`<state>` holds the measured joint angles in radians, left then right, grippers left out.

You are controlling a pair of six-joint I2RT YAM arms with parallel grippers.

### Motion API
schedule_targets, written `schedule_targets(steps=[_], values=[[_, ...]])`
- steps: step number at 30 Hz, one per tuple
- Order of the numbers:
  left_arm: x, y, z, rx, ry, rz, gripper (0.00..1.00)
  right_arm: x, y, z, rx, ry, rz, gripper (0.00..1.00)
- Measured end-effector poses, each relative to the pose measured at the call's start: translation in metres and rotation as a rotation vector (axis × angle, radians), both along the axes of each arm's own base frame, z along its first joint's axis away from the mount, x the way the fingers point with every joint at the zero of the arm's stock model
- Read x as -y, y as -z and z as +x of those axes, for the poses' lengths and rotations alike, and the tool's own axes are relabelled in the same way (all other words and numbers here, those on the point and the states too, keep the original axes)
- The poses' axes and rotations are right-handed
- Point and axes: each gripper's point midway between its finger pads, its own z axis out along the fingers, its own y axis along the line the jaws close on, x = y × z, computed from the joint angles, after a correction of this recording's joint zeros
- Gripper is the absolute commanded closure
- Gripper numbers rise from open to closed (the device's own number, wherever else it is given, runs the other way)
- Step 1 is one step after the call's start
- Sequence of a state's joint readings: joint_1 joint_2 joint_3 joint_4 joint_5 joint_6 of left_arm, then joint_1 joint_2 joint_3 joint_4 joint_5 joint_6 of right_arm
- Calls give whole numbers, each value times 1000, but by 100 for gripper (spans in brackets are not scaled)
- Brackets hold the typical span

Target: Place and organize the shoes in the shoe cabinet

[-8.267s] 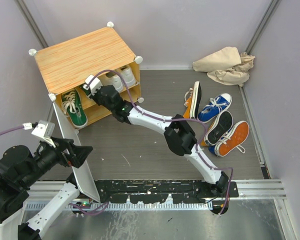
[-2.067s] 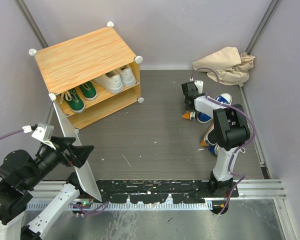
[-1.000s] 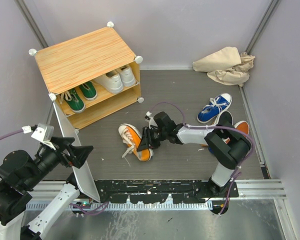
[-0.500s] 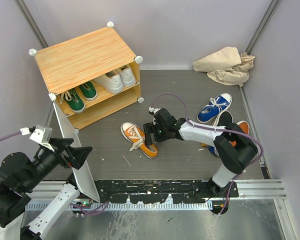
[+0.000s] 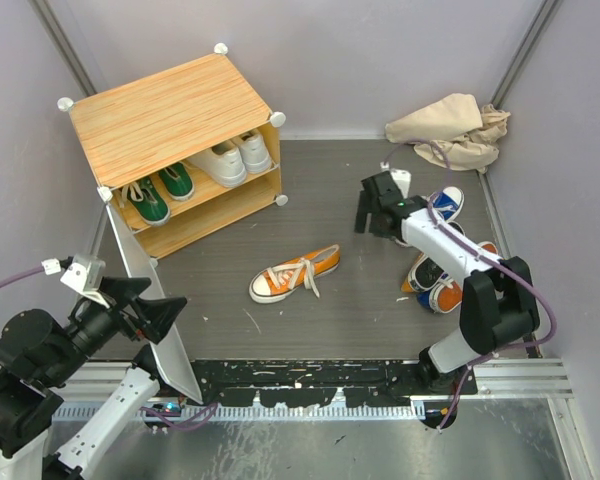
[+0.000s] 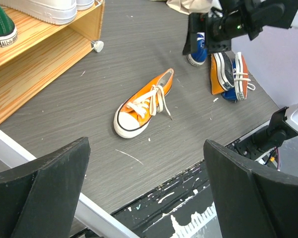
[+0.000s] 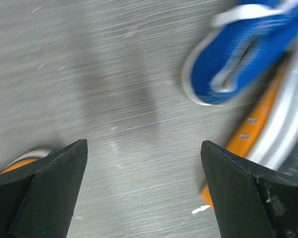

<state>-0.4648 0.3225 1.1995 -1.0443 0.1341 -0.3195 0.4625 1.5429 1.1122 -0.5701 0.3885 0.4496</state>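
Note:
The shoe cabinet [image 5: 165, 115] stands at the far left with its white door [image 5: 150, 300] swung open. A white pair [image 5: 230, 157] and a green pair [image 5: 155, 195] sit on its inner shelf [image 6: 37, 57]. One orange shoe [image 5: 296, 273] [image 6: 141, 104] lies alone on the floor, upright, toe toward the near left. My right gripper [image 5: 363, 218] [image 7: 144, 144] hangs open and empty beside a blue shoe [image 5: 442, 203] [image 7: 243, 54]. More orange and blue shoes [image 5: 448, 270] [image 6: 231, 74] are piled at the right. My left gripper [image 5: 155, 303] [image 6: 145, 144] is open by the door's edge.
A crumpled beige cloth [image 5: 452, 130] lies in the far right corner. Grey walls close in the floor on three sides. The open door's edge [image 6: 44, 166] crosses the left wrist view low at the left. A black and metal rail [image 5: 330, 380] runs along the near edge.
My right gripper opened and released the orange shoe, which now lies on the mid floor turned toe-left. The right arm swung back right toward the blue shoe. The left arm barely moved.

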Motion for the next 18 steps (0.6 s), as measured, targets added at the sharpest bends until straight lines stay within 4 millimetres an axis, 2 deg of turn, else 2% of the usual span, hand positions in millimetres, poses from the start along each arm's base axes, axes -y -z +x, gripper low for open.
schedule_targets(steps=[3,5,11,18], values=[[0,1,-2,16,10,6,2,45,-11,0,7,149,-23,0],[-1,1,-4,30,15,7,2,60,-16,-7,1,209,-42,0],[1,1,-8,64,37,-1,2,88,-17,-31,-76,341,-138,0],[2,1,-10,93,57,3,2,112,0,-55,-143,435,-212,0]])
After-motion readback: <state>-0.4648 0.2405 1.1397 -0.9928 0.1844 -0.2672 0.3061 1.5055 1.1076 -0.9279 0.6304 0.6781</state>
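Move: The black-soled orange shoe, lying on its side, is about 17 cm to the right hand's right, 2 cm back and 7 cm below. Beside it, the blue shoe lies 15 cm right and 8 cm ahead of the hand, and the orange-soled blue shoe 24 cm right and 8 cm back. The orange shoe already set down is 25 cm left and 14 cm back. From the left hand, the black-soled shoe is some 60 cm right, 23 cm ahead and 31 cm below. The black-soled orange shoe is what the empty right hand swings towards: about 11 cm to the right, fast at first and then slower, drawing back some 5 cm as well. It rises slightly and sinks again to its old height, turning about 25 degrees clockwise, with the fingers wide open throughout and nothing touched yet. ##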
